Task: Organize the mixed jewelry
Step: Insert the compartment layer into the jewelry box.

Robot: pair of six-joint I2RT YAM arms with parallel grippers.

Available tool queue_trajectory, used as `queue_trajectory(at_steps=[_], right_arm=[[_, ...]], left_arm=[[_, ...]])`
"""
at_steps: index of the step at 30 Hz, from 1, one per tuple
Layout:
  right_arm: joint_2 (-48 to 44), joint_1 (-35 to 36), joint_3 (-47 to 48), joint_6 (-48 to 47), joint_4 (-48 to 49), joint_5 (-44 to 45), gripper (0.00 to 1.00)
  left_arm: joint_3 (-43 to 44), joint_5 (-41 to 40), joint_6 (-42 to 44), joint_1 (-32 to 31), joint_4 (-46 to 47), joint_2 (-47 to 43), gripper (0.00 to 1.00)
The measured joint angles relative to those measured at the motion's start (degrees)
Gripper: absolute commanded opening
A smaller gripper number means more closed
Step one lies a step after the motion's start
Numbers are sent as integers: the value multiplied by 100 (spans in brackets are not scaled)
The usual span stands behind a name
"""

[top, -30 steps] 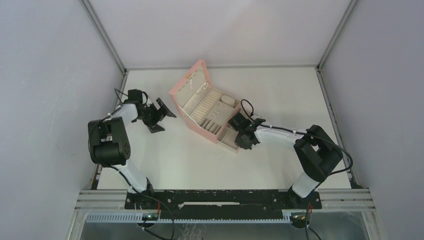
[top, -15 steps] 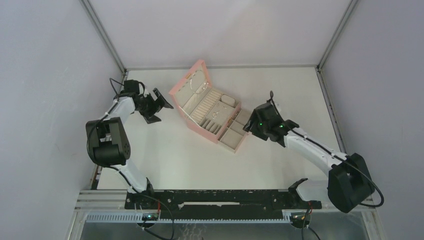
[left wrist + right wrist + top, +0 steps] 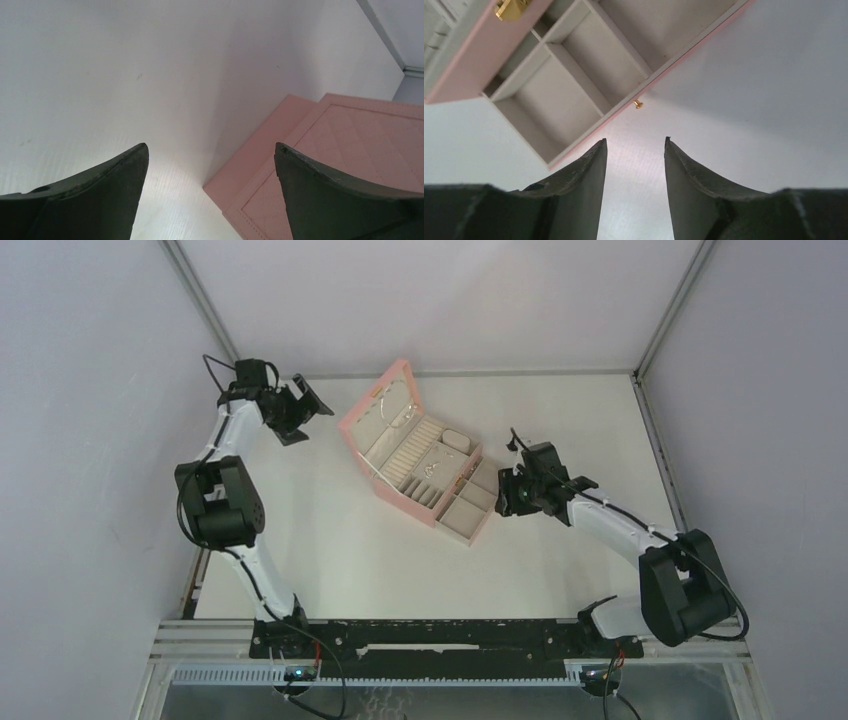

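Observation:
An open pink jewelry box [image 3: 372,418] stands mid-table, lid upright, its bottom drawer [image 3: 466,512] pulled out. Tiny silver jewelry pieces [image 3: 431,471] lie in the beige upper tray, and a thin chain [image 3: 389,406] hangs inside the lid. My right gripper [image 3: 507,491] hovers just right of the drawer, open with nothing between its fingers [image 3: 636,142]. The right wrist view shows the drawer's bare beige compartments [image 3: 555,102] and its gold knob [image 3: 638,104]. My left gripper [image 3: 303,406] is wide open and empty behind the box, facing the quilted lid back [image 3: 350,150].
A gold clasp [image 3: 506,7] sits on the box front above the drawer. White enclosure walls [image 3: 120,390] close in the table at left, back and right. The left arm is close to the back-left corner post [image 3: 225,350].
My right gripper went from shut at the drawer front to open and backed off to the drawer's right. The left arm swung toward the back-left corner, still open.

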Motion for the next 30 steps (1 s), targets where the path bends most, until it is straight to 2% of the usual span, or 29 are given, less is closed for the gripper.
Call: queue_trajectory(at_steps=[10, 22, 30], right_arm=[[610, 48, -68, -1722, 114, 35, 52], [1143, 282, -131, -2583, 761, 116, 52], [1705, 420, 669, -3206, 544, -39, 53]], left_arm=[[721, 153, -85, -90, -173, 691, 100], [1329, 481, -177, -573, -173, 1172, 100], [1419, 529, -175, -575, -269, 1316, 100]])
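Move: About 2 cm ahead, 3 cm left and 5 cm below the right hand is the gold knob on the compartment layer's front face; the layer's own middle is some 5 cm ahead and 8 cm left, equally low. The gold clasp sits just above that middle. The jewelry box's middle is roughly 11 cm ahead and 15 cm left. From the left hand, the box's middle is about 25 cm right, 3 cm back and 11 cm below; its open lid is some 15 cm right, 4 cm ahead and 5 cm below. Sinking about 6 cm to the height of the compartment layer's front face while turning some 30 degrees counter-clockwise, the right hand then heads forward and left, its half-open fingertips coming against the face beside the knob and pushing the layer towards the box. The open left hand moves about 6 cm right and 4 cm forward, towards the lid. ##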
